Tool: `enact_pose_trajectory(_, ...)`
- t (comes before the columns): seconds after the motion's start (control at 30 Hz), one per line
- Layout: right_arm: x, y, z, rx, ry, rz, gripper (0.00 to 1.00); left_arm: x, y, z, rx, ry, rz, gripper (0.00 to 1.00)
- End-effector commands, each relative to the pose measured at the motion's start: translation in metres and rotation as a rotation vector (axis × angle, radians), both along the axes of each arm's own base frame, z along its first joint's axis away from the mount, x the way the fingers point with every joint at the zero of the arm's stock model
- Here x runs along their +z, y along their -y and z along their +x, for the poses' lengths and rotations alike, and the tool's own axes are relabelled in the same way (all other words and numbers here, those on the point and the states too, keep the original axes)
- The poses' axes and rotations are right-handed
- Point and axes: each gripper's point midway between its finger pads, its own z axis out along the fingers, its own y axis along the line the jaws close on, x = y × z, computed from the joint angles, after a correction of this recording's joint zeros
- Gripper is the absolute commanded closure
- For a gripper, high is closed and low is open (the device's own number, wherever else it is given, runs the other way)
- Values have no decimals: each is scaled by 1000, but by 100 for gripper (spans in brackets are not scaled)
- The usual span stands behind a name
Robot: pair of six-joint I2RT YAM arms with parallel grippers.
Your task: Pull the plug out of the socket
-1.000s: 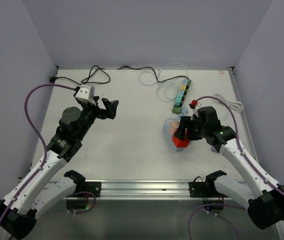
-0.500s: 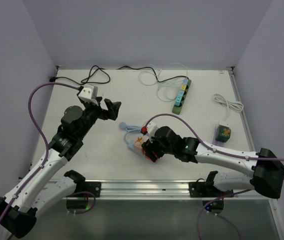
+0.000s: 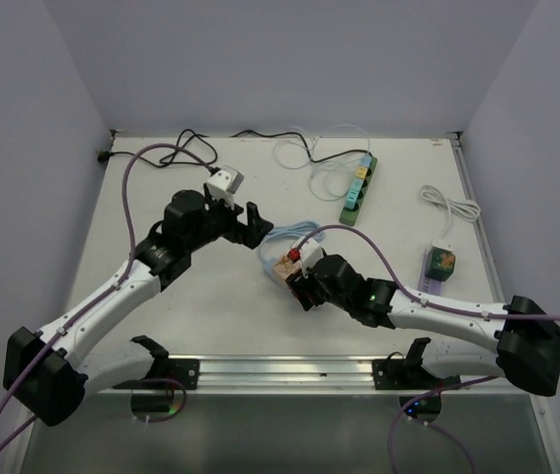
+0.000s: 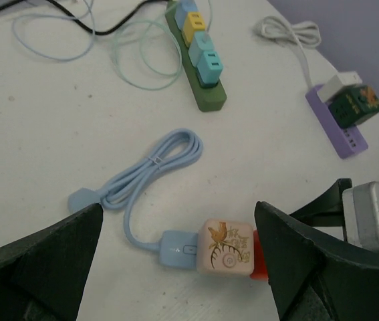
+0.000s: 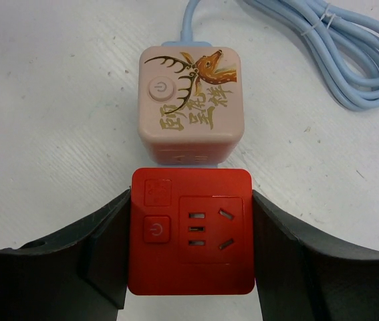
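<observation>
A red socket cube (image 5: 192, 231) lies on the white table with my right gripper (image 5: 191, 249) shut on its two sides. A pink cube (image 5: 190, 100) printed with a deer is joined to its far face. A light-blue power strip on a coiled light-blue cable (image 4: 156, 170) sits under the pink cube. My left gripper (image 4: 178, 234) hangs open above this strip and the pink cube, touching neither. In the top view the pink cube (image 3: 284, 267) lies mid-table between the left gripper (image 3: 250, 225) and the right gripper (image 3: 305, 287).
A green power strip (image 3: 357, 190) with coloured cubes lies at the back right, thin cables looped beside it. A purple strip with a green adapter (image 3: 440, 263) and a white cord (image 3: 452, 209) sit near the right edge. A black cable (image 3: 191, 148) runs along the back left.
My right gripper has carried the red cube, with the pink cube attached, from the right side to mid-table. The left arm has swung right, over the cubes.
</observation>
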Motion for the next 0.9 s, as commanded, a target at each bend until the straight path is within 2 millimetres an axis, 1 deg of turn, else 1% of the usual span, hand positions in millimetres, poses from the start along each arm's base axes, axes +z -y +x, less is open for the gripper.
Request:
enact_pose_trajectory(0.0, 78, -27, 22, -17, 146, 212, 74, -8, 24, -15, -137, -35, 61, 0)
enact_pose_trajectory(0.03, 83, -28, 22, -23, 144, 228, 74, -7, 31, -20, -161, -30, 69, 0)
enact_pose_trajectory(0.07, 90, -30, 24, -23, 149, 238, 74, -12, 33, -21, -170, -33, 82, 0)
enact_pose_trajectory(0.17, 101, -34, 24, -31, 142, 277, 75, -16, 39, -25, -197, -30, 99, 0)
enact_pose_trajectory(0.2, 110, -36, 25, -34, 148, 298, 75, -17, 42, -27, -209, -29, 102, 0)
enact_pose_trajectory(0.3, 125, -40, 25, -48, 142, 344, 78, -25, 50, -32, -245, -46, 117, 0)
enact_pose_trajectory(0.33, 128, -39, 26, -62, 138, 361, 80, -28, 53, -35, -257, -53, 121, 1)
enact_pose_trajectory(0.43, 140, -37, 25, -77, 137, 408, 82, -38, 57, -35, -260, -74, 152, 2)
enact_pose_trajectory(0.47, 147, -35, 23, -76, 143, 432, 82, -42, 57, -33, -255, -85, 164, 2)
enact_pose_trajectory(0.5, 148, -34, 21, -72, 141, 442, 83, -44, 56, -32, -245, -89, 170, 2)
enact_pose_trajectory(0.67, 164, -26, 16, -81, 159, 521, 85, -46, 59, -35, -261, -99, 168, 3)
enact_pose_trajectory(0.77, 165, -21, 18, -103, 168, 526, 87, -43, 66, -41, -301, -103, 139, 4)
enact_pose_trajectory(0.83, 167, -19, 19, -116, 179, 539, 89, -45, 71, -46, -335, -119, 122, 4)
enact_pose_trajectory(0.87, 164, -18, 20, -121, 179, 537, 90, -45, 73, -48, -346, -122, 112, 4)
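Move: The red cube plug, on the blue socket strip, is already pinched between the right fingers; its pink neighbour sits about 4 cm ahead and 4 cm left of that hand, roughly 1 cm lower, and the coiled blue cable some 14 cm ahead, 2 cm left and 5 cm down. From the open left hand the pink cube plug lies about 4 cm back, 6 cm right and 14 cm below, the coil some 6 cm ahead, 7 cm right and 19 cm down. The red cube plug, still pinched, is carried up about 10 cm by the right hand, which drifts slightly left and rolls its left side up some 20 degrees. The wide-open left hand comes down, right and back to meet the pink cube plug, turning a little clockwise, its fingers ending close around or just above that cube without closing. ##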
